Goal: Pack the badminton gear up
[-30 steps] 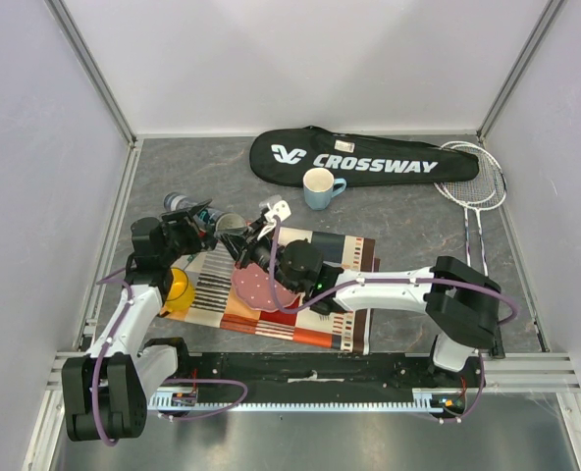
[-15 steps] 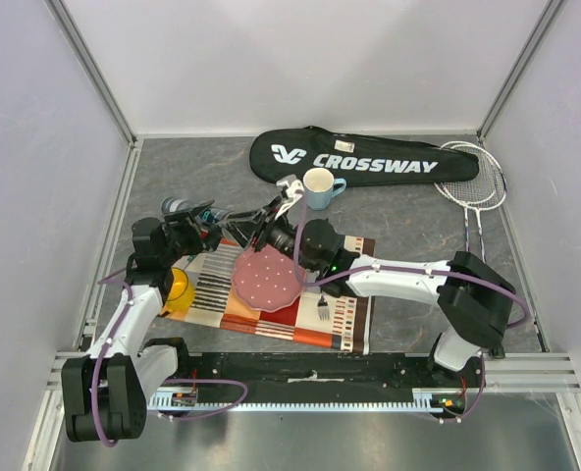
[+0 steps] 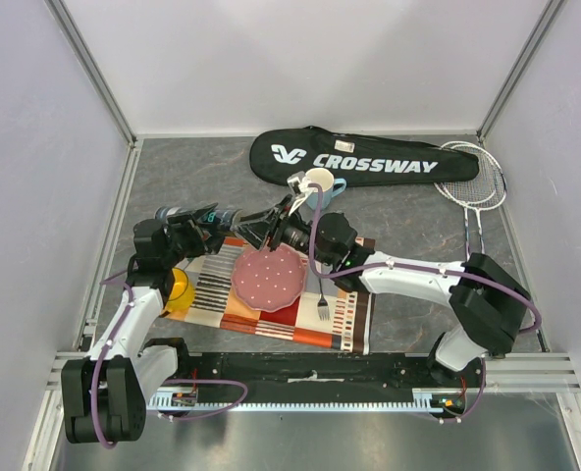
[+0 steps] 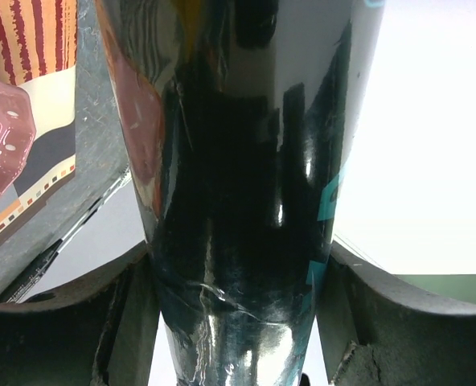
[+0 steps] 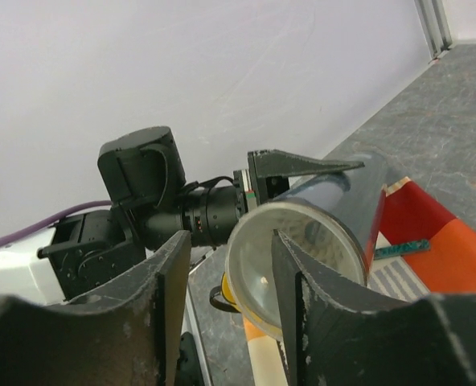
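The long dark tube (image 3: 187, 213) hangs level above the table's left side, and my left gripper (image 3: 207, 218) is shut on it. It fills the left wrist view as a glossy black tube (image 4: 246, 161) pressed between both fingers of the left gripper (image 4: 242, 265). My right gripper (image 3: 261, 224) is open at the tube's right end. In the right wrist view a translucent lid (image 5: 326, 249) closes the tube (image 5: 342, 201), and its left rim lies behind the gap of the right gripper (image 5: 228, 241). The black CROSSWAY bag (image 3: 359, 157) lies at the back, with two rackets (image 3: 472, 186) to its right. No shuttlecock shows clearly.
A light blue cup (image 3: 320, 186) stands just behind my right wrist. A pink plate (image 3: 269, 275) and a fork (image 3: 322, 304) lie on a striped mat (image 3: 222, 294). A yellow mug (image 3: 178, 287) sits under my left arm. Side walls stand close.
My right gripper has gone from shut to open and drawn back to the right and away. The left gripper still holds the tube level, its capped end facing the right gripper.
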Controlling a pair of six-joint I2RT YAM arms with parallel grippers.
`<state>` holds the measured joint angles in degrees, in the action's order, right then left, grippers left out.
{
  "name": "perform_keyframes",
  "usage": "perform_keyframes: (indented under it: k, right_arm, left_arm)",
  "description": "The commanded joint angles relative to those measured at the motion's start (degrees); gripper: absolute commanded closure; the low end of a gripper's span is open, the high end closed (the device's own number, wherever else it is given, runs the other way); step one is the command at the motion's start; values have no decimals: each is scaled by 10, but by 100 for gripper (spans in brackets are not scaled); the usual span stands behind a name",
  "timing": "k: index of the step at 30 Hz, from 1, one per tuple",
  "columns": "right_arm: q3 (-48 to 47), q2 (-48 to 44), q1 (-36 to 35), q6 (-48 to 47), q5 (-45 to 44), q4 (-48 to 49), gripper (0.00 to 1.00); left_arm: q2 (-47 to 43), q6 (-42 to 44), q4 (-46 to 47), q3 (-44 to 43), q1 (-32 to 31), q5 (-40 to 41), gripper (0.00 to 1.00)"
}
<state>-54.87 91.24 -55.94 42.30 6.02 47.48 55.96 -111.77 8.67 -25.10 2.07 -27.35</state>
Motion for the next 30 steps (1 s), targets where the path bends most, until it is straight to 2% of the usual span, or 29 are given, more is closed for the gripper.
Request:
perform_keyframes:
  k: [1, 8, 11, 12, 16, 21, 26, 30]
  right_arm:
    - [26, -2, -7, -13, 5, -66, 48]
    - [35, -29, -11, -32, -16, -100, 49]
    - [48, -18, -12, -32, -18, -76, 54]
    - [51, -12, -13, -35, -24, -64, 60]
    - [52, 30, -16, -48, -35, -1, 68]
    - [7, 68, -18, -46, -46, -15, 87]
    - [-9, 104, -26, -55, -78, -7, 100]
    - [-9, 131, -28, -74, -91, 11, 100]
  left_arm:
    - [-30, -3, 65, -18, -14, -63, 98]
    - [-31, -7, 55, -19, -14, -53, 98]
    - [-31, -7, 53, -22, -14, -53, 98]
    - [-33, -6, 49, -26, -14, -53, 98]
    - [-42, -5, 42, -31, -14, -57, 98]
    - [-49, 0, 25, -34, -14, -59, 98]
    - [-53, 3, 10, -44, -32, -53, 98]
    - [-56, -1, -3, -53, -36, -51, 98]
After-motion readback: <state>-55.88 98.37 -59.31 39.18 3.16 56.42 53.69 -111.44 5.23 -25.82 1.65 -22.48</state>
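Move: The lidded mouth of the tube that my left hand holds faces my half-open, empty right fingers, about 3 cm to their left, 2 cm farther out and 3 cm lower. From my left hand that mouth is some 6 cm to the right, 1 cm back and 2 cm higher. Roughly 27 cm below my right hand lie the plate, 2 cm back and 4 cm right, and the yellow mug, 5 cm back and 17 cm left. I sink my right hand about 3 cm, easing slightly back and closing its half-open fingers. Then I drive it some 3.5 cm left, rising a little, and set the shut fingertips against the lid on the tube's mouth. My left hand keeps its grip on the tube and gives about 1 cm to the left. ##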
